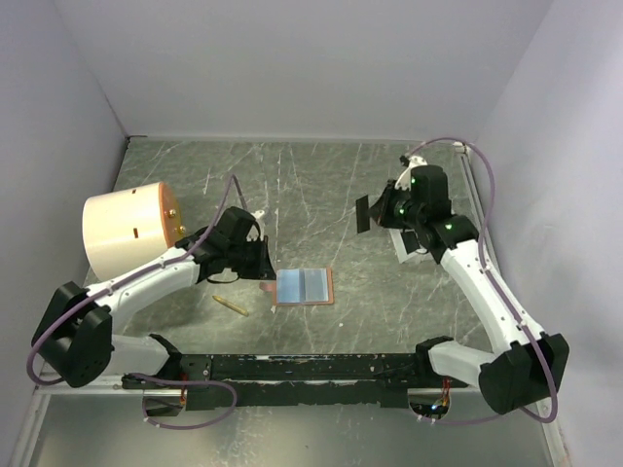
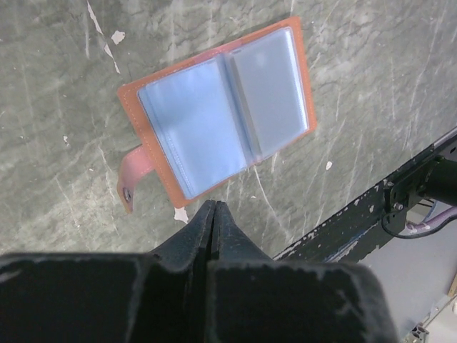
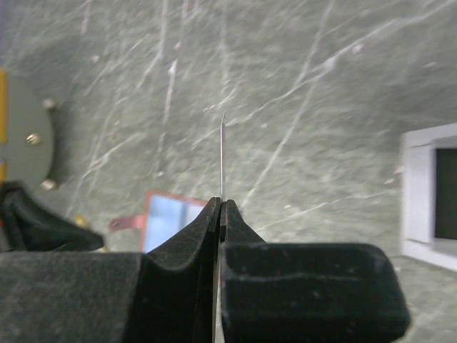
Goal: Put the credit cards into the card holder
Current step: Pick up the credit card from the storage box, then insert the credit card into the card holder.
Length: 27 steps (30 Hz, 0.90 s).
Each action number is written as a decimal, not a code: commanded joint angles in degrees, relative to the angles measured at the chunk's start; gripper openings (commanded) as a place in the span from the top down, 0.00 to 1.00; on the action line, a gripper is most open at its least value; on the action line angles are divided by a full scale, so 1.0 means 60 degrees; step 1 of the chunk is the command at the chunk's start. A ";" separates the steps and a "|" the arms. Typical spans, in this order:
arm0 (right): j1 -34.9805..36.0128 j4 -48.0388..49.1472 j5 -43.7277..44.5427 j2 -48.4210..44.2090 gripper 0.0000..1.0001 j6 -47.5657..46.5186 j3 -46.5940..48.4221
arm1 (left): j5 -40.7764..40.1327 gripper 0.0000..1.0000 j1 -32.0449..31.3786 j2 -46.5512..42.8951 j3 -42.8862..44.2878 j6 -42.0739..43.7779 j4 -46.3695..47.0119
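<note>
The card holder [image 1: 305, 286] lies open and flat on the grey table, tan-brown with pale blue sleeves and its snap tab [image 2: 132, 175] pointing left. I cannot tell whether the sleeves hold cards. My left gripper [image 1: 265, 270] hovers just left of the holder [image 2: 221, 114]. In the left wrist view the left gripper [image 2: 214, 204] is shut with nothing between its fingers. My right gripper [image 1: 377, 211] is up at the back right, shut on a credit card [image 1: 364, 213]. The right wrist view shows that card [image 3: 222, 157] edge-on as a thin line rising from the right gripper [image 3: 221, 203], with the holder [image 3: 171, 214] below.
A big cream cylinder [image 1: 127, 229] stands at the left. A white tray [image 3: 427, 193] sits behind the right arm at the back right. A small yellowish stick [image 1: 231, 305] lies left of the holder. The black base rail [image 2: 414, 189] runs along the near edge.
</note>
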 commanded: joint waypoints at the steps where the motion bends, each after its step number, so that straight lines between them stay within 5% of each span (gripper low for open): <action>1: 0.0857 0.0872 -0.0997 -0.0321 1.00 0.1503 -0.0795 | 0.0211 0.93 0.0042 0.0416 -0.0228 -0.0392 0.0983; 15: 0.2995 0.3812 -0.1399 0.0512 1.00 0.3909 -0.3371 | -0.0098 0.93 0.0047 0.1544 -0.1011 -0.0798 0.2031; 27: 0.3436 0.5036 -0.1251 0.1968 1.00 0.4186 -0.4171 | 0.0040 0.92 0.0051 0.1478 -0.1613 -0.1040 0.2412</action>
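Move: The right hand already holds a black credit card. The open card holder lies some 17 cm to its left, 11 cm nearer the base and about 23 cm below. From that hand, the white storage box is about 14 cm to the right, 2 cm farther out and 21 cm below. The left hand is empty and shut, with the holder about 8 cm to its right, 2 cm farther out and 10 cm below; the yellow stick is about 10 cm to its left, 3 cm back and 10 cm below. The right fingers keep their pinch on the credit card and swing it from beside the storage box to over the open card holder: down about 14 cm, left nearly as far, and back towards the base, the wrist tipping some 30 degrees to aim the card more steeply down. Meanwhile the left hand, still shut, sinks 7 to 8 cm to the holder's left edge, tilting slightly. ##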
